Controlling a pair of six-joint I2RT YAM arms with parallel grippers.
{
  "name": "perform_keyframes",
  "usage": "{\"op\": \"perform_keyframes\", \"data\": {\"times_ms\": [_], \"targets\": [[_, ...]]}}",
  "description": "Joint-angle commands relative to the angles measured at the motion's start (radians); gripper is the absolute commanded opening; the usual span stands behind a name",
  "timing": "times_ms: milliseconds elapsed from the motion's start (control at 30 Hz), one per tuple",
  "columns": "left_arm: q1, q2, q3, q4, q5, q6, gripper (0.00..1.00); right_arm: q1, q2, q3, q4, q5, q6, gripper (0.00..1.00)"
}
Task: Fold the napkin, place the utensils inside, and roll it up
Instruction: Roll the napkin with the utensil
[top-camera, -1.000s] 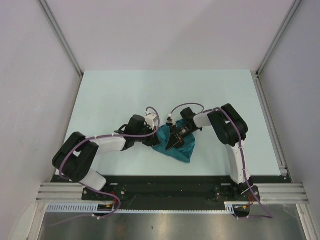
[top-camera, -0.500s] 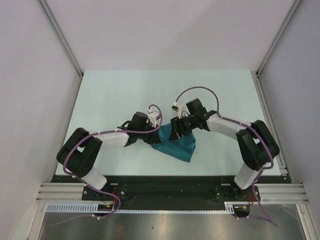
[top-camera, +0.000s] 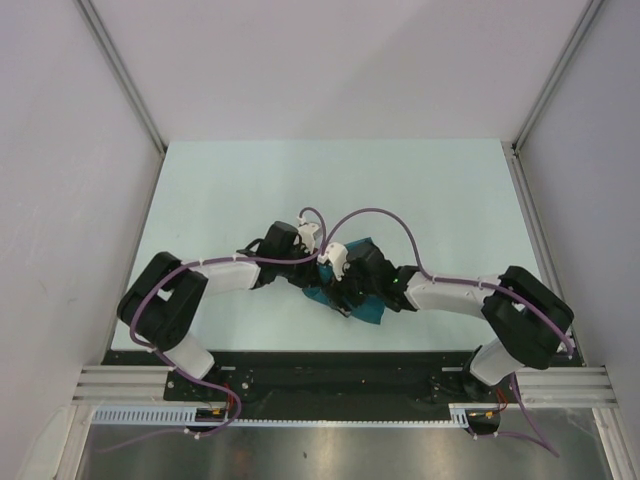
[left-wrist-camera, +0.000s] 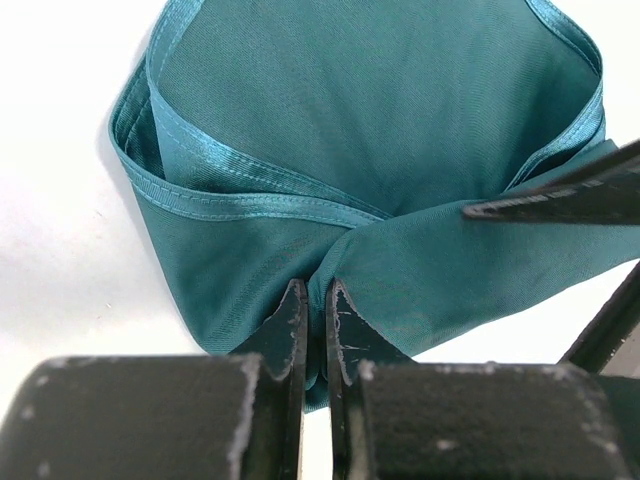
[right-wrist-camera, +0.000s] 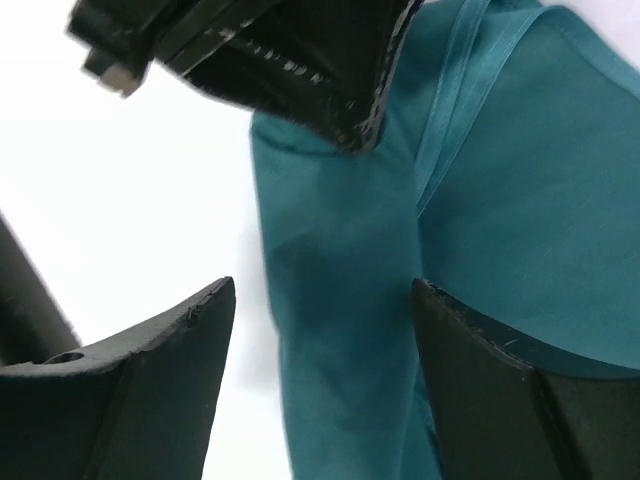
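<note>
The teal napkin (top-camera: 372, 314) lies bunched in the middle of the table, mostly covered by both grippers. My left gripper (left-wrist-camera: 315, 300) is shut on a pinched fold at the napkin's (left-wrist-camera: 380, 130) left corner. In the top view the left gripper (top-camera: 312, 268) sits at the cloth's left edge. My right gripper (right-wrist-camera: 325, 300) is open, and its fingers stand either side of a raised fold of the napkin (right-wrist-camera: 500, 220) without gripping it. The right gripper (top-camera: 346, 284) reaches in low from the right. The utensils are out of view.
The pale table (top-camera: 220, 190) is bounded by white walls and aluminium rails at the left, right and near edges. Purple cables arch over both wrists. One right finger (left-wrist-camera: 570, 195) crosses the left wrist view beside the cloth.
The right arm has stayed over the napkin and turned its gripper sharply, and its gripper has opened. The left gripper has stayed shut on the cloth.
</note>
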Motion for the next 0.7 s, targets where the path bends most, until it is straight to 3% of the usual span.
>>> {"op": "perform_keyframes", "data": {"times_ms": [0,167,233,267,300,333,433,467,500,533,567,667], "targets": [[-0.003,0.022,0.006,-0.073,0.02,0.025,0.0,0.018,0.057,0.037,0.082,0.071,-0.061,0.76],[-0.001,0.018,0.01,-0.07,0.029,0.019,0.0,0.018,0.118,0.079,0.01,0.039,-0.058,0.73],[0.001,0.019,0.012,-0.068,0.033,0.015,0.0,0.02,0.128,0.09,-0.038,0.028,-0.05,0.67],[0.002,0.018,0.012,-0.065,0.031,0.009,0.0,0.02,0.131,0.09,-0.047,0.025,-0.048,0.62],[0.007,0.015,0.013,-0.062,0.032,0.004,0.0,0.021,0.134,0.093,-0.067,0.02,-0.039,0.5],[0.008,0.015,0.016,-0.061,0.034,0.001,0.03,0.02,0.132,0.094,-0.076,0.014,-0.035,0.44],[0.022,-0.002,0.025,-0.054,0.037,-0.015,0.16,0.012,0.143,0.101,-0.112,-0.032,-0.016,0.3],[0.025,-0.015,0.027,-0.051,0.036,-0.027,0.29,0.006,0.152,0.102,-0.122,-0.07,-0.008,0.28],[0.034,-0.022,0.032,-0.025,0.031,-0.033,0.34,-0.006,0.157,0.104,-0.127,-0.091,-0.001,0.24],[0.04,-0.03,0.033,-0.019,0.029,-0.042,0.39,-0.014,0.163,0.107,-0.132,-0.117,0.014,0.22],[0.045,-0.041,0.033,-0.018,0.028,-0.047,0.5,-0.026,0.167,0.107,-0.136,-0.174,0.024,0.2],[0.066,-0.094,0.021,-0.016,0.0,-0.059,0.63,-0.075,0.198,0.116,-0.141,-0.3,0.051,0.17]]}}
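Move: The napkin's near rolled edge, the spot to be pinched, lies almost straight below the open right hand, about 1 cm to its left and 3 cm down. The edge's left end, still in the left fingers, is some 6 cm left of the right hand and 4 cm ahead; the near right corner is about 7 cm right and 3 cm back. From the left hand, the right hand's pinch spot is roughly 5 cm right and 4 cm back. The napkin's near rolled edge is taken over by the right hand: it sinks almost 3 cm onto it, closes its wide-open fingers and pinches the cloth, then edges about 1 cm left, tipping slightly. The left hand keeps its pinch on the left end until then, opens to let go, and begins to ease off forward and left, about 1 cm. ##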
